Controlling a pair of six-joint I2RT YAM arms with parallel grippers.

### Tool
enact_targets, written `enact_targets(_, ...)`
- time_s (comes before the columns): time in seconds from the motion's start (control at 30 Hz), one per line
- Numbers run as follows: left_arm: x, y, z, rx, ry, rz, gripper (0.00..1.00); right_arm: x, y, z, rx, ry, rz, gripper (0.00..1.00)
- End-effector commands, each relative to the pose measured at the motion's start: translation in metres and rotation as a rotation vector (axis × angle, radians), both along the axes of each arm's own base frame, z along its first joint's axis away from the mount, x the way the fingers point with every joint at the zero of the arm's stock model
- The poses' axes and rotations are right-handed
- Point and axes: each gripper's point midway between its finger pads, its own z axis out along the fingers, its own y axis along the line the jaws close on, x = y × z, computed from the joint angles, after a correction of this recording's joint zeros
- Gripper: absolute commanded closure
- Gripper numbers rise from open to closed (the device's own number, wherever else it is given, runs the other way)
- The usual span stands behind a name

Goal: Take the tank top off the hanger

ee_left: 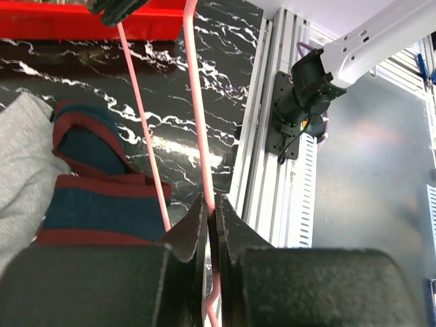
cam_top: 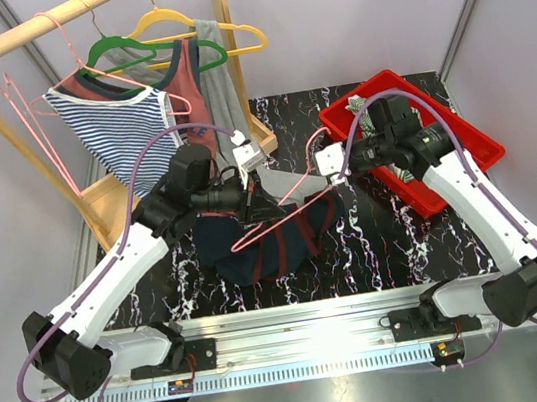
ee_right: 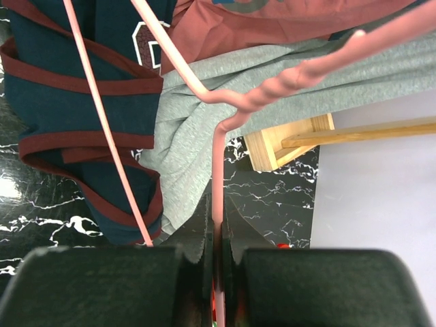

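Note:
A navy tank top [cam_top: 256, 251] with maroon trim lies in a heap on the black marble table [cam_top: 376, 245]. A pink wire hanger [cam_top: 286, 214] is held just above it, between both arms. My left gripper [cam_top: 248, 196] is shut on one end of the wire. My right gripper [cam_top: 337, 169] is shut on the shoulder wire beside the stem. In the left wrist view the jaws of the left gripper [ee_left: 212, 208] pinch the hanger [ee_left: 197, 102], with the tank top [ee_left: 95, 204] to its left. The right gripper [ee_right: 218, 218] clamps the hanger [ee_right: 216, 163] beside the tank top [ee_right: 68, 54]. Whether a strap still loops the wire is unclear.
A wooden rack [cam_top: 30, 24] at the back left carries a striped top [cam_top: 121, 127], a maroon top [cam_top: 184, 77] and a grey garment [cam_top: 221, 87] on hangers. A red bin [cam_top: 472, 140] stands at the right, behind my right arm. The rack's wooden base [ee_right: 286, 143] is close by.

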Motion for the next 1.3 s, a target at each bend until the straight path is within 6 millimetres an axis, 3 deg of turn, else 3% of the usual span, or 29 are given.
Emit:
enact_targets(0.0, -0.018, -0.007, 0.029, -0.062, -0.063, -0.107, 0.99, 0.010, 0.008, 0.019, 0.061, -0.077, -0.007, 1.00)
enact_targets(0.1, -0.017, -0.004, 0.025, -0.036, -0.072, -0.102, 1.00, 0.010, 0.010, 0.021, 0.078, -0.071, -0.008, 0.98)
enact_targets(0.27, -0.013, 0.000, 0.032, -0.035, -0.105, -0.058, 1.00, 0.009, 0.012, 0.023, 0.118, -0.052, -0.021, 0.78)
enact_targets(0.37, -0.010, 0.005, 0.035, -0.023, -0.122, -0.017, 1.00, 0.012, 0.013, 0.029, 0.157, -0.039, -0.058, 0.56)
enact_targets(0.4, -0.008, 0.008, 0.032, -0.005, -0.121, 0.007, 1.00, 0.013, 0.014, 0.031, 0.170, -0.037, -0.069, 0.42)
enact_targets(0.47, -0.006, 0.012, 0.032, 0.008, -0.137, 0.035, 1.00, 0.019, 0.013, 0.039, 0.202, -0.024, -0.118, 0.28)
enact_targets(0.5, -0.007, 0.015, 0.032, 0.017, -0.141, 0.042, 1.00, 0.019, 0.012, 0.042, 0.211, -0.022, -0.131, 0.17)
enact_targets(0.6, -0.005, 0.024, 0.034, 0.034, -0.165, 0.090, 1.00, 0.020, 0.006, 0.051, 0.227, -0.029, -0.183, 0.00)
enact_targets(0.83, 0.006, 0.047, 0.038, 0.079, -0.189, 0.229, 1.00, -0.001, -0.009, 0.062, 0.265, -0.101, -0.210, 0.00)
enact_targets(0.93, 0.012, 0.057, 0.047, 0.090, -0.205, 0.305, 1.00, -0.009, -0.016, 0.077, 0.313, -0.147, -0.242, 0.00)
enact_targets(1.27, 0.009, 0.092, 0.085, 0.083, -0.300, 0.458, 1.00, 0.009, -0.040, 0.113, 0.487, -0.217, -0.462, 0.00)
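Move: Both hands already grip the empty pink hanger. The left is to take it to the empty pink hangers at the rail's left end, about 35 cm left, 14 ahead and 25 above it; the striped tank top hangs some 25 left, 15 ahead and 5 above. From the right hand, the left gripper is about 10 cm left and 4 back, level; the navy tank top lies 13 left, 5 back, 26 below, and the red box 24 right, 14 ahead, 26 below. Leftwards and up goes the left hand, some 8 cm across towards the rack, keeping its pinch on the pink hanger and turning about 20 degrees counter-clockwise; it sets off only once the right fingers are opening. The right hand spreads its fingers wide, lets go of the hanger and rises about 8 cm, ending slightly to the right with its wrist rolled and swung clockwise. ##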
